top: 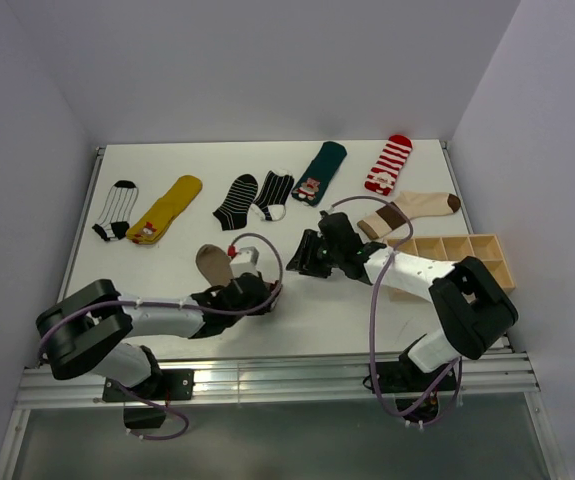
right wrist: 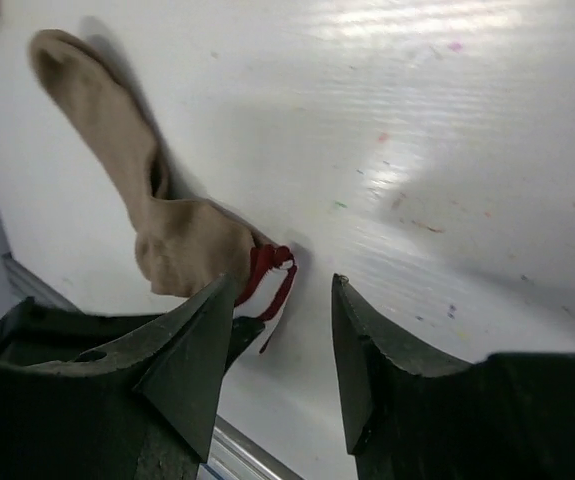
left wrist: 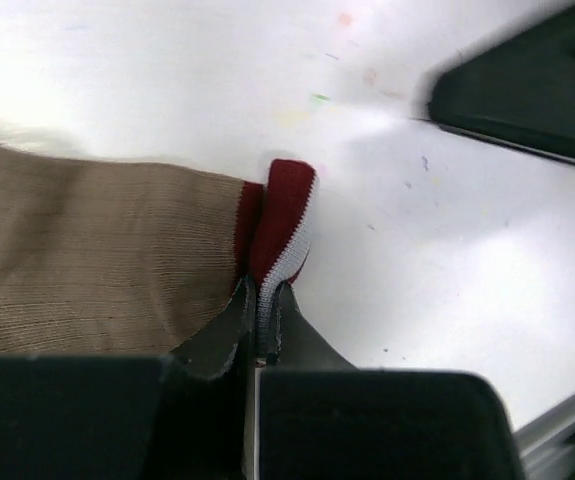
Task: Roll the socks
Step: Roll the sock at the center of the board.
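A brown sock (top: 212, 263) lies near the table's front, its red and white cuff (left wrist: 282, 225) pinched edge-on between my left gripper's (left wrist: 264, 292) shut fingers. In the right wrist view the brown sock (right wrist: 157, 225) runs up and away from the red cuff (right wrist: 270, 266). My right gripper (right wrist: 282, 300) hovers open just right of that cuff with nothing between its fingers. From above, the left gripper (top: 239, 292) sits at the sock's near end, with the right gripper (top: 302, 262) a short way to its right.
Several more socks line the back: striped black-and-white (top: 115, 210), yellow (top: 167, 207), black with thin white lines (top: 235, 200), teal (top: 319, 172), red-and-white (top: 389, 163), cream with brown bands (top: 407, 212). A wooden divided tray (top: 457, 260) stands at the right.
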You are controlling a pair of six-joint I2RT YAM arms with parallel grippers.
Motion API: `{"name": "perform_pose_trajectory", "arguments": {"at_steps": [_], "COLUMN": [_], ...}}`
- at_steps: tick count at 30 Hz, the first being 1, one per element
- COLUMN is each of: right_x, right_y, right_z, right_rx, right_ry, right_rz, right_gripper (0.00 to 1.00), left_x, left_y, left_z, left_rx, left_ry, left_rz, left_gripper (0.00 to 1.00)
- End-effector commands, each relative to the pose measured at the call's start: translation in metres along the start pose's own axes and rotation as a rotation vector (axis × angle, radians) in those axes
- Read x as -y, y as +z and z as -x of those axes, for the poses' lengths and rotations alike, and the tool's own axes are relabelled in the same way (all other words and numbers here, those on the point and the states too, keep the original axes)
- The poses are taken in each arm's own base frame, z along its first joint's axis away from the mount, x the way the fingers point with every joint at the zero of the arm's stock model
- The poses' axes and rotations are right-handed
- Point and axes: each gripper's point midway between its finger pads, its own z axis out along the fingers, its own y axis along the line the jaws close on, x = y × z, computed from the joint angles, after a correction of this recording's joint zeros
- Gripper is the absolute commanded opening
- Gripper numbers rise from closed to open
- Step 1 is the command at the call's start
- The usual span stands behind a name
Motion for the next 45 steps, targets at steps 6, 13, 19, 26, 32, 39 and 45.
{"name": "perform_pose_trajectory", "arguments": {"at_steps": [6, 13, 19, 26, 32, 39, 45], "right_x": [-0.033, -0.048, -0.05, -0.059, -0.06, -0.052, -0.048], "right_y": [0.004, 0.02, 0.038, 0.052, 0.062, 0.078, 0.078], "right_z": [-0.005, -0.031, -0.052, -0.07, -0.073, -0.087, -0.086], "right_rx": [-0.006, -0.097, -0.178, -0.251, -0.263, -0.317, -0.319], "right_ry": [0.001, 0.015, 0.032, 0.031, 0.03, 0.035, 0.011], "right_rz": [0.192, 0.231, 0.214, 0.227, 0.206, 0.171, 0.144], "right_gripper": [0.51, 0.51, 0.51, 0.51, 0.51, 0.46, 0.13], "left_x": [-0.016, -0.032, -0.049, -0.059, -0.061, -0.066, -0.072], "left_y": [-0.02, -0.033, -0.037, -0.039, -0.04, -0.042, -0.04], "left_z": [0.02, 0.022, 0.013, 0.004, 0.001, -0.006, -0.01], "left_rx": [0.003, 0.029, 0.023, 0.014, 0.007, -0.008, -0.025], "left_ry": [-0.38, -0.6, -0.698, -0.754, -0.777, -0.813, -0.823], "left_rz": [-0.155, -0.19, -0.169, -0.141, -0.137, -0.126, -0.105], "left_gripper": [0.0, 0.0, 0.0, 0.0, 0.0, 0.0, 0.02]}}
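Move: The left hand already holds the brown sock's maroon-and-white cuff between its fingertips; the sock's foot lies about 13 cm to that hand's left, 8 cm ahead and 3 cm lower. From the open right hand, the cuff is roughly 5 cm left, 4 cm back and 4 cm below. Beyond the right hand, the black-and-white sock sits some 18 cm ahead and 7 cm left, and the striped grey sock 16 cm ahead and 16 cm left, both about 6 cm lower. Left hand, still pinching the cuff, carries it 7 cm left; right follows 11 cm, lowering, and pinches it. ##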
